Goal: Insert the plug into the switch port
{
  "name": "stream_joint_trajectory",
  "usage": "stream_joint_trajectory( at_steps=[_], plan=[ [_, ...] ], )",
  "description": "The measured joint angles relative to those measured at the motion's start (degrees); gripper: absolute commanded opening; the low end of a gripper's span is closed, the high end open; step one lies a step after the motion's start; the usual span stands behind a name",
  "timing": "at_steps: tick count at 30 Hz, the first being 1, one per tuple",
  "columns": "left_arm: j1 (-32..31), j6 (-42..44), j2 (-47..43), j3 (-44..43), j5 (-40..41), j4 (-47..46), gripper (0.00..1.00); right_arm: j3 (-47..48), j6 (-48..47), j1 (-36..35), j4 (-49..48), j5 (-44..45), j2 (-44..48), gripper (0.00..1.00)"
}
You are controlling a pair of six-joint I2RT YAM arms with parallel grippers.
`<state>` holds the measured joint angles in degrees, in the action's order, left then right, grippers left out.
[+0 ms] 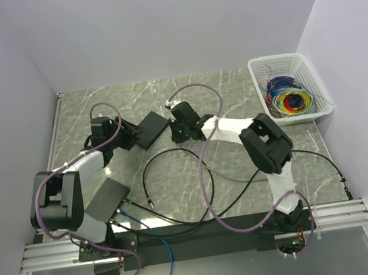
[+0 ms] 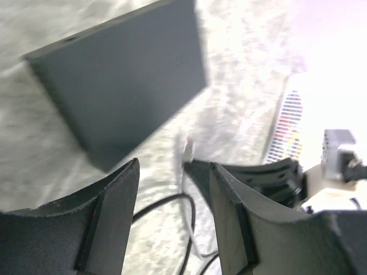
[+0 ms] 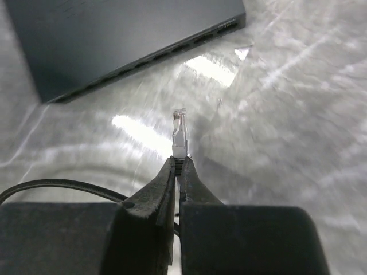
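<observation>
The switch (image 1: 151, 129) is a flat black box lying on the marble table. In the right wrist view its port row (image 3: 172, 54) faces the plug across a short gap. My right gripper (image 3: 179, 163) is shut on the rear of the clear plug (image 3: 179, 133), which points at the switch (image 3: 114, 40). Its grey cable (image 3: 57, 186) trails off to the right in the top view. In the top view the right gripper (image 1: 180, 132) sits just right of the switch. My left gripper (image 2: 175, 166) stands open and empty just short of the switch (image 2: 120, 80), to its left in the top view (image 1: 128, 135). The plug (image 2: 188, 150) shows beyond it.
A white basket (image 1: 257, 73) of coloured wires stands at the back right. A second dark flat box (image 1: 107, 198) lies near the left arm's base. Black cable (image 1: 176, 179) loops over the middle of the table, and a blue cable (image 1: 161, 249) hangs over the near edge.
</observation>
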<state>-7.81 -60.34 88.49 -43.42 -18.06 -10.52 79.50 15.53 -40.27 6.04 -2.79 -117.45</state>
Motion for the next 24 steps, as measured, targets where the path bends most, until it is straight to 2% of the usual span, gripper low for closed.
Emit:
stream_joint_trajectory(
  at_steps=[4, 10, 24],
  plan=[
    [-0.52, 0.55, -3.58, -2.34, -0.13, 0.92, 0.56, -4.85, -0.46, -0.04, -3.67, -0.9, 6.91, 0.0],
    [-2.78, 1.03, -6.64, -4.9, -0.35, 0.87, 0.55, -7.04, -0.5, -0.15, -8.59, -3.89, 14.29, 0.0],
    [-9.57, 2.12, -6.88, -6.71, -1.2, -1.05, 0.53, -7.82, -0.04, -0.31, -10.99, -7.87, 16.55, 0.0]
  ],
)
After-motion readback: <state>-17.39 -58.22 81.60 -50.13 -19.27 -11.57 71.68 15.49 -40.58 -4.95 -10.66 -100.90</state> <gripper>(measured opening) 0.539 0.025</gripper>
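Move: The plug, already pinched in my right fingers, is about 14 cm to the right of my left hand, level with it fore and aft and some 5 cm lower; so from my right hand, my left fingers are about 14 cm left and 5 cm higher. The near switch lies on the table about 6 cm ahead and 5 cm right of my left hand. The second switch is roughly 19 cm back and 13 cm left of that hand. I lift the plug nearly 13 cm with my right hand, still pinching it, tipping those fingers up some 20 degrees towards level. My left hand climbs about 10 cm too, then swings right above the near switch towards the plug, turning slightly clockwise and tipping up, its fingers staying half open and not yet touching the plug. ##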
